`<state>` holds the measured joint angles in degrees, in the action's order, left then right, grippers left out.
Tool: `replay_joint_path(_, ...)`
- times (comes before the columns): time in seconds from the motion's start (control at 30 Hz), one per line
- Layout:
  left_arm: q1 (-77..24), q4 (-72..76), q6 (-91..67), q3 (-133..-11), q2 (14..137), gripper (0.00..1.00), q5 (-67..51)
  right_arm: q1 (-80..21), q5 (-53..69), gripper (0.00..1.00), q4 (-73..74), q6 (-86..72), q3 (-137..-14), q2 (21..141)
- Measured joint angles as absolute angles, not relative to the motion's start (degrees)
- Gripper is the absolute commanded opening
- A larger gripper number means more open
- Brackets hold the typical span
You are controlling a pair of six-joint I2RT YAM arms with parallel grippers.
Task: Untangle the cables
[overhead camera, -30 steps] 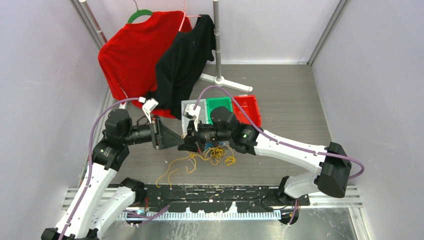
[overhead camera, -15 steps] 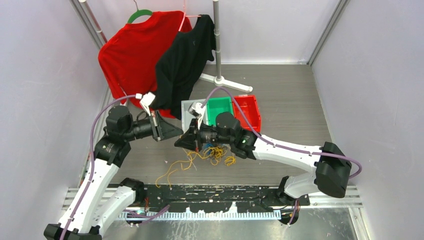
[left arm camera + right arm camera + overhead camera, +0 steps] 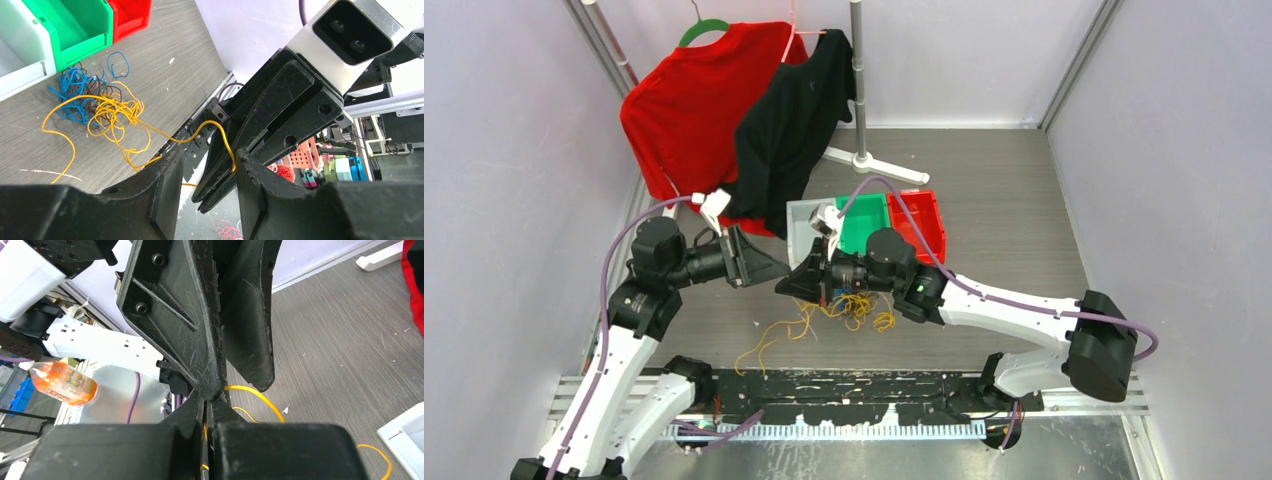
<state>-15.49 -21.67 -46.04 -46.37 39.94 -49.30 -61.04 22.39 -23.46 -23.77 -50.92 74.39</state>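
The cables (image 3: 856, 305) lie tangled on the grey table in front of the bins. In the left wrist view the blue bunch (image 3: 75, 92), a brown strand (image 3: 107, 92) and the yellow-orange loops (image 3: 112, 112) overlap. My right gripper (image 3: 792, 283) is shut on a yellow cable (image 3: 225, 142) and holds it above the table; the strand shows pinched between its fingers (image 3: 206, 410). My left gripper (image 3: 774, 270) is open, and its fingers (image 3: 165, 175) stand on either side of the right gripper's tips (image 3: 202, 197) without gripping the strand.
A white bin (image 3: 802, 215), a green bin (image 3: 864, 212) and a red bin (image 3: 921, 215) stand just behind the cables. A rack with a red shirt (image 3: 684, 110) and a black shirt (image 3: 794, 120) stands at the back left. Loose yellow strands (image 3: 759, 350) trail towards the near rail.
The left gripper stayed beside the right gripper, shifting only slightly. The right arm shifted slightly right, still holding the yellow cable.
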Motion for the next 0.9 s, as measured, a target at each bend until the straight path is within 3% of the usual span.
replay_joint_path(0.23, -15.4, -21.4, -48.6, -46.2, 41.9, 0.38, -50.2, -61.0, 23.2, 0.02, -21.1, -23.5, -52.1, 75.5)
replay_joint_path(0.4, -14.9, -20.7, -49.6, -45.5, 42.1, 0.11, -50.0, -61.5, 23.2, 0.03, -20.8, -23.6, -53.2, 77.9)
replay_joint_path(0.5, -14.9, -20.4, -49.5, -45.1, 42.1, 0.00, -49.5, -61.8, 22.5, 0.11, -21.3, -24.0, -53.2, 78.7)
replay_joint_path(0.73, -14.8, -18.2, -49.7, -47.8, 43.1, 0.00, -49.3, -61.8, 19.6, 0.30, -27.0, -26.4, -51.1, 78.3)
replay_joint_path(0.9, -14.8, -15.6, -50.6, -51.8, 43.5, 0.00, -49.8, -61.8, 17.6, 0.33, -31.7, -29.2, -46.6, 77.6)
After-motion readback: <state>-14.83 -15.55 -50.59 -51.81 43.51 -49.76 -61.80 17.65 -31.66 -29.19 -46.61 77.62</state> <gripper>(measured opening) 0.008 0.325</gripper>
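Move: The stretch of yellow cable I want next stands up out of my right fingertips, which already grip it. It is only about 1 cm ahead, 1 cm right and 1 cm below my half-open left hand, and from my right hand about 2 cm ahead and 1 cm up. The cable tangle lies on the table some 12 cm right of my left hand, 3 cm back and 28 cm down. The white bin is about 12 cm ahead and 5 cm right, 27 cm down. I ease my left hand about 1 cm down and 1 cm forward onto the yellow cable beside my right fingertips and pinch it shut. Then I lift it about 5 cm, away from my right hand. My right hand sinks some 2 cm and shifts slightly left and forward, its fingers opening about a third to give up its grip. ##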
